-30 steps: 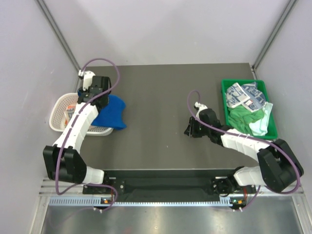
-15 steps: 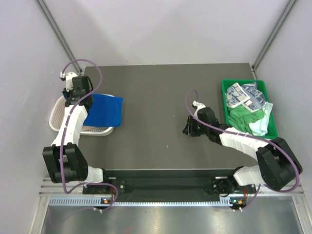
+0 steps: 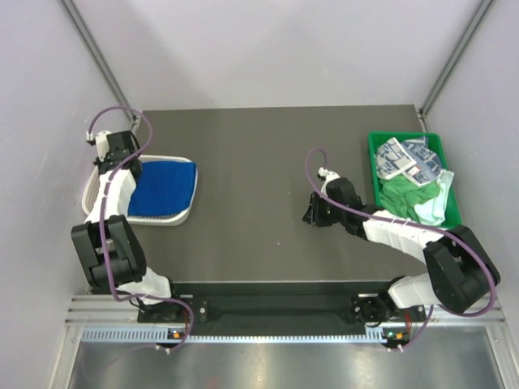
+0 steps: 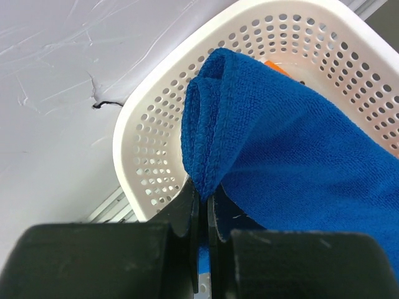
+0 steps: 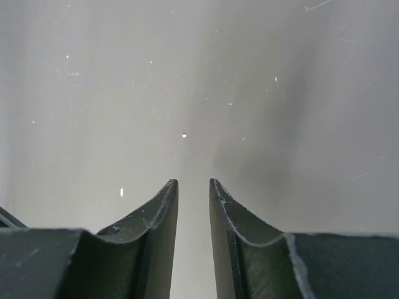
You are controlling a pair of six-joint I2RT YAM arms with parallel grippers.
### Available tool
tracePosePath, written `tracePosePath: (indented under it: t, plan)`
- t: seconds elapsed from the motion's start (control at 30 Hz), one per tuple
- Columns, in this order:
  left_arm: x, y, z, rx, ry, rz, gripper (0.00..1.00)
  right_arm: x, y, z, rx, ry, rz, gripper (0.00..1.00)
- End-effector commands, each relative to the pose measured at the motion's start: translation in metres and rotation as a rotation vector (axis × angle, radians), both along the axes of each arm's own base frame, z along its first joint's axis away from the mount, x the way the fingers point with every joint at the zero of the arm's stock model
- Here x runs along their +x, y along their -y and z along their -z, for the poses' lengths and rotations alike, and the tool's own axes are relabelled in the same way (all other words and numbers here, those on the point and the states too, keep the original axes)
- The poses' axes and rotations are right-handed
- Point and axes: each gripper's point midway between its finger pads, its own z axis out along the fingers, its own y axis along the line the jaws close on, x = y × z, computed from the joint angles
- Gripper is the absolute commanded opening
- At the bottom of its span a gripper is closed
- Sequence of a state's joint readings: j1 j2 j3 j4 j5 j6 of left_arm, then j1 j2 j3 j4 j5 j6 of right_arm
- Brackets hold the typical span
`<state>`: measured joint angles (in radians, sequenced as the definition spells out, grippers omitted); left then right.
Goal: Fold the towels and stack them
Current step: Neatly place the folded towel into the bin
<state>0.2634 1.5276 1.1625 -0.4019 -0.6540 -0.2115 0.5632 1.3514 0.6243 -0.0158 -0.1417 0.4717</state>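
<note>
A royal blue towel (image 3: pixel 162 188) lies spread across a white mesh basket (image 3: pixel 183 217) at the table's left. My left gripper (image 3: pixel 109 154) hangs over the basket's far left rim, shut on a folded corner of that blue towel (image 4: pixel 280 143). In the left wrist view the cloth bunches right at my left gripper (image 4: pixel 201 194). More towels sit in the green tray (image 3: pixel 374 166) on the right: printed white ones (image 3: pixel 408 157), a bright green one (image 3: pixel 403 193) and a pale mint one (image 3: pixel 435 207). My right gripper (image 3: pixel 312 215) is low over bare table mid-right. In its wrist view the right gripper (image 5: pixel 193 184) is open and holds nothing.
The left wall stands close behind the basket (image 4: pixel 156 143) and the left arm. Something orange (image 4: pixel 275 66) shows inside the basket under the blue cloth. The dark table (image 3: pixel 259 162) runs between basket and tray.
My left gripper has swung left and down, dragging the blue towel with it, so the cloth now lies flatter over the basket. The right arm has barely moved.
</note>
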Motion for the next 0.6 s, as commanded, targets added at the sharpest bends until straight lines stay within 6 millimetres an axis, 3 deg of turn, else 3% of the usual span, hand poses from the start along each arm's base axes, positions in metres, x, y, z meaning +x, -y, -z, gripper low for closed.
tracePosePath:
  t: [0.0, 0.07, 0.17, 0.2, 0.43, 0.57]
  plan:
    - [0.012, -0.009, -0.016, 0.008, 0.106, -0.038, 0.0, 0.009, -0.011, -0.017, 0.018, 0.061, -0.024, 0.27]
    - [0.014, -0.01, -0.013, -0.005, 0.11, -0.048, 0.0, 0.008, -0.011, -0.017, 0.02, 0.062, -0.027, 0.27]
    - [0.01, -0.016, -0.004, -0.034, 0.118, -0.091, 0.08, 0.007, -0.011, -0.018, 0.019, 0.062, -0.028, 0.27]
    - [0.01, -0.017, -0.002, -0.041, 0.126, -0.109, 0.18, 0.008, -0.011, -0.018, 0.019, 0.066, -0.029, 0.27]
    - [0.008, -0.021, -0.009, -0.049, 0.171, -0.156, 0.52, 0.008, -0.011, -0.021, 0.018, 0.077, -0.028, 0.27]
    - [0.014, -0.015, -0.014, -0.079, 0.207, -0.14, 0.55, 0.009, -0.011, -0.024, 0.022, 0.085, -0.027, 0.27]
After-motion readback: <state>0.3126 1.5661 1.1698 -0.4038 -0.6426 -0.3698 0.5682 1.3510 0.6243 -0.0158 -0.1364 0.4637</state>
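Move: The bin I'm laying the blue folded towel into has its middle about 14 cm to the right of my left hand, 4 cm back and 11 cm below. I still pinch the towel's left edge; its main part lies some 15 cm right, 3 cm back and 9 cm lower, with the orange-lettered towel under it, roughly 15 cm right, 4 cm back and 13 cm down. From my idle right hand the bin is about 45 cm left, 6 cm ahead, nearly level. I let go of the gathered edge of the blue towel with my left hand, opening the shut fingers to about half while easing down and left together, some 1.5 cm each way, over the bin's left end. The wrist turns about 10 degrees, mostly counter-clockwise, as the fingers part. ##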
